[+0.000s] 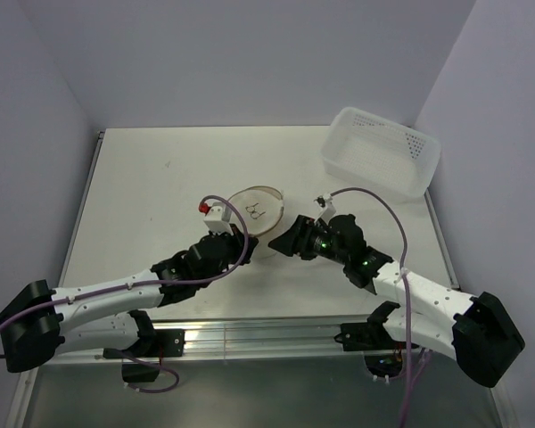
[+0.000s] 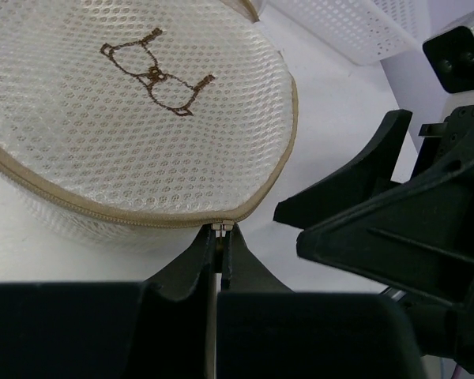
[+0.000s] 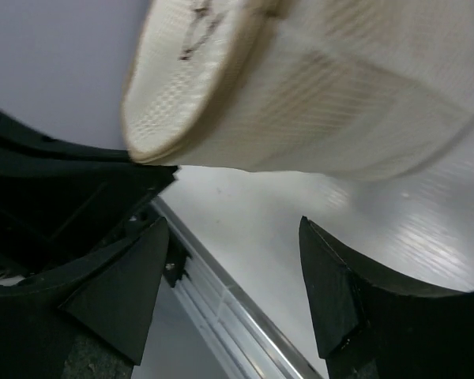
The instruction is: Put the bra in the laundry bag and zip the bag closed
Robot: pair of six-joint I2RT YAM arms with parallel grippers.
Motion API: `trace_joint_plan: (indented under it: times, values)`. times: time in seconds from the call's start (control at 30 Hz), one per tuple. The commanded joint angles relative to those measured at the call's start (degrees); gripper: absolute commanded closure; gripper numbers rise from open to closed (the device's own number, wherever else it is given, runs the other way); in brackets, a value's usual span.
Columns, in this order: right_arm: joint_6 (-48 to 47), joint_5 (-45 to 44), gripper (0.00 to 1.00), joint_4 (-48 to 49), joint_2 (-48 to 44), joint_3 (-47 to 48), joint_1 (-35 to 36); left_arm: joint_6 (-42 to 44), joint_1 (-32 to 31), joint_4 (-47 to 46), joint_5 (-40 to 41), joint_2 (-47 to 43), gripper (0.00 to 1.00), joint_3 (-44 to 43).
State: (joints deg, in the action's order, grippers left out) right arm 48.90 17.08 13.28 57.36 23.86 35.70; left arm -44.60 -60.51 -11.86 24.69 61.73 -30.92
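Note:
The laundry bag is a round cream mesh pouch with a brown drawing on its lid, lying mid-table. In the left wrist view its lid fills the upper left, and the tan zip runs closed along the rim that shows. My left gripper is shut on the small metal zip pull at the bag's near edge. My right gripper stands open just beside the bag, with nothing between its fingers. The bra is out of view.
A white perforated plastic basket stands at the back right, also in the left wrist view. The two grippers sit close together at the bag's near side. An aluminium rail runs along the table's front edge.

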Motion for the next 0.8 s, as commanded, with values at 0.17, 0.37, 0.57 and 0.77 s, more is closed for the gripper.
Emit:
trace_joint_plan:
  times: [0.17,0.37,0.57,0.77]
  values:
    - [5.4,-4.9,0.35,10.5,1.4,2.4,3.1,-0.5,-0.8,-6.2,-0.6,3.1,1.00,-2.6]
    - [6.9,-5.7,0.45,14.3,5.6,3.4,3.0,0.8,-1.1,-7.0,-2.4,3.9,1.00,-3.2]
    - [6.5,-7.1,0.71,12.8,6.0,4.6,3.1,1.5,-1.4,-6.9,-1.9,4.4,1.00,-2.3]
    - [5.9,-8.5,0.90,11.9,5.5,3.9,2.7,1.5,-1.4,-5.5,0.0,3.6,1.00,-0.9]
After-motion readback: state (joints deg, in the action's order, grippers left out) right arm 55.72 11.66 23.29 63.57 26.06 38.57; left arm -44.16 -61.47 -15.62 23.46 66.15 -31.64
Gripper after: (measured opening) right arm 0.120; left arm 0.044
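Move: The bag's zipped edge, just beside where the left fingers pinch it, lies about 4 cm left, 2 ahead and 3 above the open right hand; those left fingertips are some 6 cm to this hand's left, level with it fore-and-aft. The bra emblem on the lid sits roughly 8 cm ahead and 7 left, the white tab on the zip some 10 cm straight ahead. From the left hand, the spot is about 2 cm ahead and 3 right, at its own height. The laundry bag's zip edge, still pinched by the left fingers, is carried nearly 2 cm to the right towards the other gripper. The right hand first rises about 2 cm, then eases forward and left by some 2 cm each to that edge beside the left fingertips, rolling slightly, and closes from wide open to pinch the zip band. ##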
